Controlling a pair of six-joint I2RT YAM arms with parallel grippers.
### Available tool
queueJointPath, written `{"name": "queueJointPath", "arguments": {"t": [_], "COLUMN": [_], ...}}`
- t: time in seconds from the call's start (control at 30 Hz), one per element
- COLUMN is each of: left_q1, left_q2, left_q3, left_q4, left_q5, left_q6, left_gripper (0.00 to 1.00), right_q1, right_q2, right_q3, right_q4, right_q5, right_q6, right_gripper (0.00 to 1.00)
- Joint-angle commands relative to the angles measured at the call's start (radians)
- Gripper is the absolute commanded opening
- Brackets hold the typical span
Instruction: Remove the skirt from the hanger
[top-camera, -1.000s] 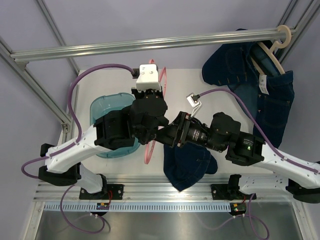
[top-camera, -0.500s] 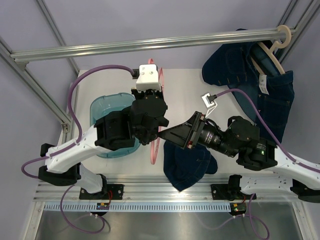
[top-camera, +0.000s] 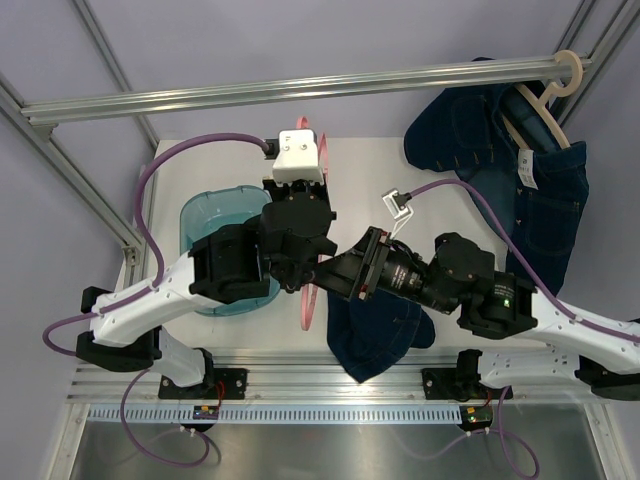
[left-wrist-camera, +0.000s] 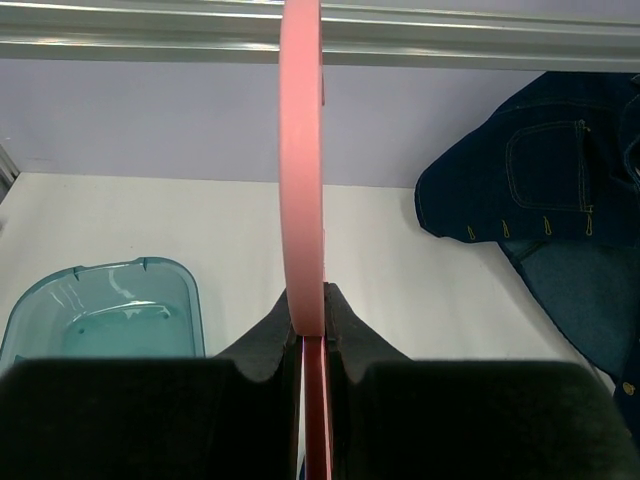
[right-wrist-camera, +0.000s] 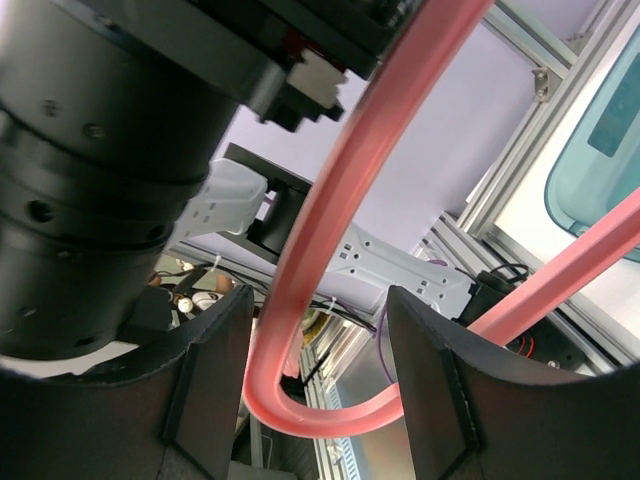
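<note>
My left gripper (top-camera: 303, 268) is shut on a pink plastic hanger (top-camera: 308, 305) and holds it upright above the table. In the left wrist view the hanger (left-wrist-camera: 300, 150) runs edge-on up from between the closed fingers of that gripper (left-wrist-camera: 308, 325). My right gripper (top-camera: 335, 272) is open right beside the hanger. In the right wrist view a curved corner of the hanger (right-wrist-camera: 320, 220) lies between the spread fingers of that gripper (right-wrist-camera: 315, 310), and neither touches it. A dark denim skirt (top-camera: 375, 330) lies crumpled on the table under the right arm, hanging over the front edge.
A teal plastic bin (top-camera: 215, 215) stands on the table at the left and also shows in the left wrist view (left-wrist-camera: 100, 310). Another dark denim garment (top-camera: 520, 190) hangs on a wooden hanger (top-camera: 545, 105) from the metal rail (top-camera: 300, 88) at the back right.
My right arm drew back to the right, then came in again to the hanger. The hanger's lower end shifted slightly right. The skirt on the table has not moved.
</note>
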Motion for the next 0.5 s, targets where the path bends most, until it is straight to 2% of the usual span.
{"name": "queueJointPath", "arguments": {"t": [0.0,0.2,0.3,0.47], "left_q1": [-0.006,-0.006,-0.009,-0.007], "left_q2": [-0.009,-0.003,-0.006,-0.012], "left_q3": [0.005,0.005,0.004,-0.005], "left_q4": [0.071,0.069,0.068,0.055], "left_q5": [-0.054,-0.057,-0.057,-0.060], "left_q6": [0.008,0.010,0.008,-0.003], "left_gripper": [0.00,0.00,0.00,0.00], "right_q1": [0.014,0.025,0.027,0.028], "right_q2": [0.022,0.050,0.050,0.045], "right_q3": [0.052,0.057,0.043,0.029], "right_q4": [0.046,0.068,0.086,0.120], "right_q5": [-0.002,-0.014,-0.013,-0.014], "right_q6": [-0.005,0.001,0.001,0.013], "right_gripper": [0.63,0.59,0.40,0.41]}}
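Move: The near lower bend of the pink hanger lies right at the right hand's open fingertips, about 3 cm left of that hand, 1 cm ahead and roughly level. Far below, some 42 cm down, the dropped skirt lies about 8 cm ahead and 17 cm to the right, the teal bin about 27 cm ahead and 20 cm to the left. From the left hand, already gripping the hanger near its hook, that bend is some 13 cm back, 1 cm right and 5 cm lower. Still pinched near the hook, the pink hanger is held out almost motionless by the left hand while the right fingers come around its lower bend. The right hand eases about 1.5 cm left towards the hanger, first dipping slightly, then rising about 1 cm, and its fingers close partway, from nearly two-thirds to about two-fifths open. Whether they touch the rod can't be seen. ##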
